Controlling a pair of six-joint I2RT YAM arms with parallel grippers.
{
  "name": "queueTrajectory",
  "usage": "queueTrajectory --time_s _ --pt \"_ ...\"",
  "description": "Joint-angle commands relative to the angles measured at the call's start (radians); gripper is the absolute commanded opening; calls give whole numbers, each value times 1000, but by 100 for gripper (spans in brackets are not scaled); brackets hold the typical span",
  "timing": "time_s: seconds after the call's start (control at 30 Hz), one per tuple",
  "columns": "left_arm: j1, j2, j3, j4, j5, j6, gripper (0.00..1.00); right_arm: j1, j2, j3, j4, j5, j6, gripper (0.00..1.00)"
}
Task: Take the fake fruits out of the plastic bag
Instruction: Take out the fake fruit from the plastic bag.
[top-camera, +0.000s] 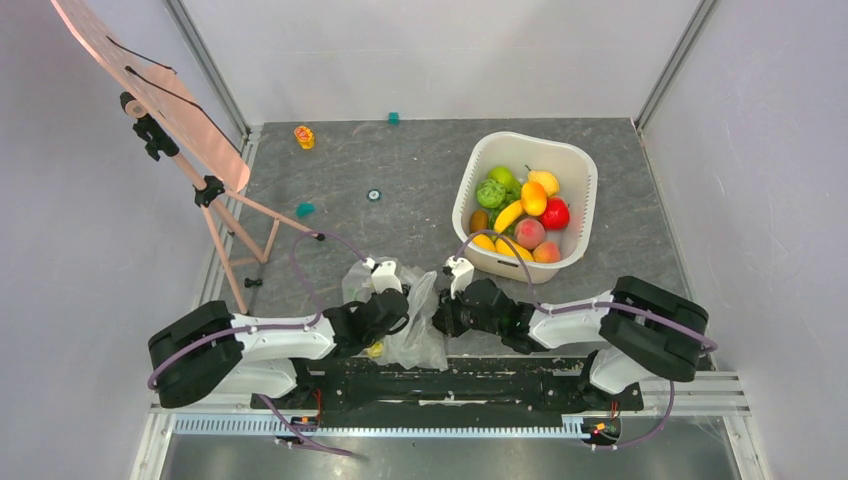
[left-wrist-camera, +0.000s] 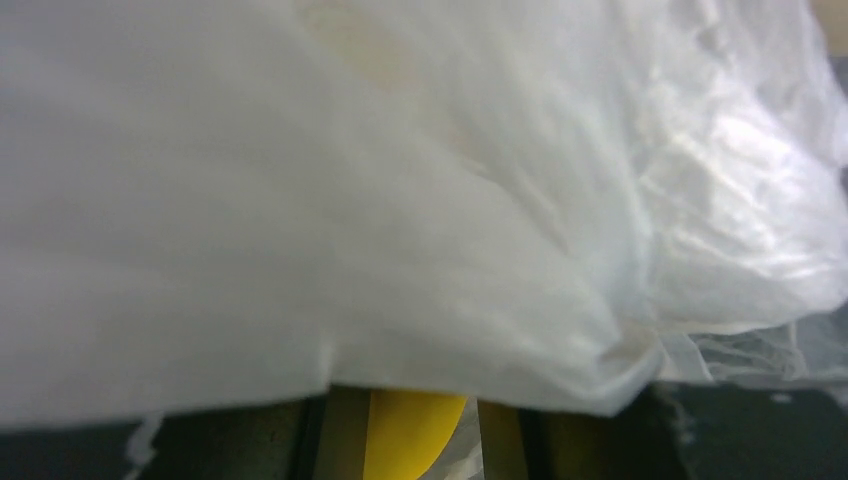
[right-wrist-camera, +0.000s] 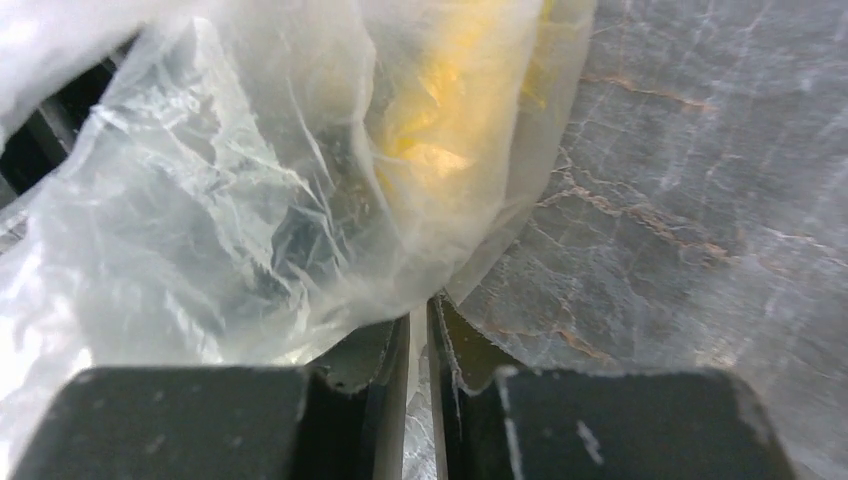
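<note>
The see-through plastic bag (top-camera: 415, 325) lies crumpled at the near table edge between my two grippers. My left gripper (top-camera: 385, 318) reaches in under the bag from the left. In the left wrist view the bag (left-wrist-camera: 400, 200) covers most of the frame, and below it the left gripper (left-wrist-camera: 415, 405) is shut on a yellow fake fruit (left-wrist-camera: 410, 440). A bit of that fruit shows in the top view (top-camera: 375, 349). My right gripper (top-camera: 440, 318) is shut on a thin fold of the bag (right-wrist-camera: 250, 200); its fingers (right-wrist-camera: 400, 350) nearly touch. A yellow fruit (right-wrist-camera: 430, 130) shows through the plastic.
A white basin (top-camera: 590, 190) at the back right holds several fake fruits. A pink board on a stand (top-camera: 150, 90) leans at the left. Small toy blocks lie at the back: a yellow one (top-camera: 304, 137), a teal one (top-camera: 394, 118), another teal one (top-camera: 305, 210).
</note>
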Motion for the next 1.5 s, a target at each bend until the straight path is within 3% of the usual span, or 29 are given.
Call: queueTrajectory --time_s 0.0,0.37,0.7,0.87,1.17,1.47 --pt "0 -78 28 -164 -6 91 6 2 -91 4 -102 112 -56 14" --pt "1 -326 217 -523 -10 276 9 1 -256 -11 -298 270 -123 18" --pt "0 -397 425 -795 81 383 10 1 -333 -22 -373 349 -138 20" --pt "2 -485 444 -778 116 385 10 1 -364 -23 -399 365 -139 20" --pt "1 -727 341 -571 96 355 5 1 -473 -34 -470 420 -140 29" --pt "2 -770 168 -539 -142 248 2 1 -712 -37 -521 385 -135 64"
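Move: The left gripper already holds a yellow fruit inside the plastic bag, whose middle is only about 2 cm back and 2 cm left of its fingertips. The white basket's middle lies some 24 cm ahead and 28 cm to its right. From the nearly shut right gripper, the bag's middle is roughly 9 cm left and 2 cm ahead, and the basket is about 28 cm ahead and 21 cm right. All sit near hand height. Keep the left fingers closed on the yellow fruit and haul it up some 20 cm, easing about 6 cm left and tipping the fingertips up about 20 degrees; let it sink slightly at the end. Meanwhile draw the right gripper some 9 cm right, away from the bag, then raise it to about 8 cm, turning it clockwise and opening its fingers late on. ##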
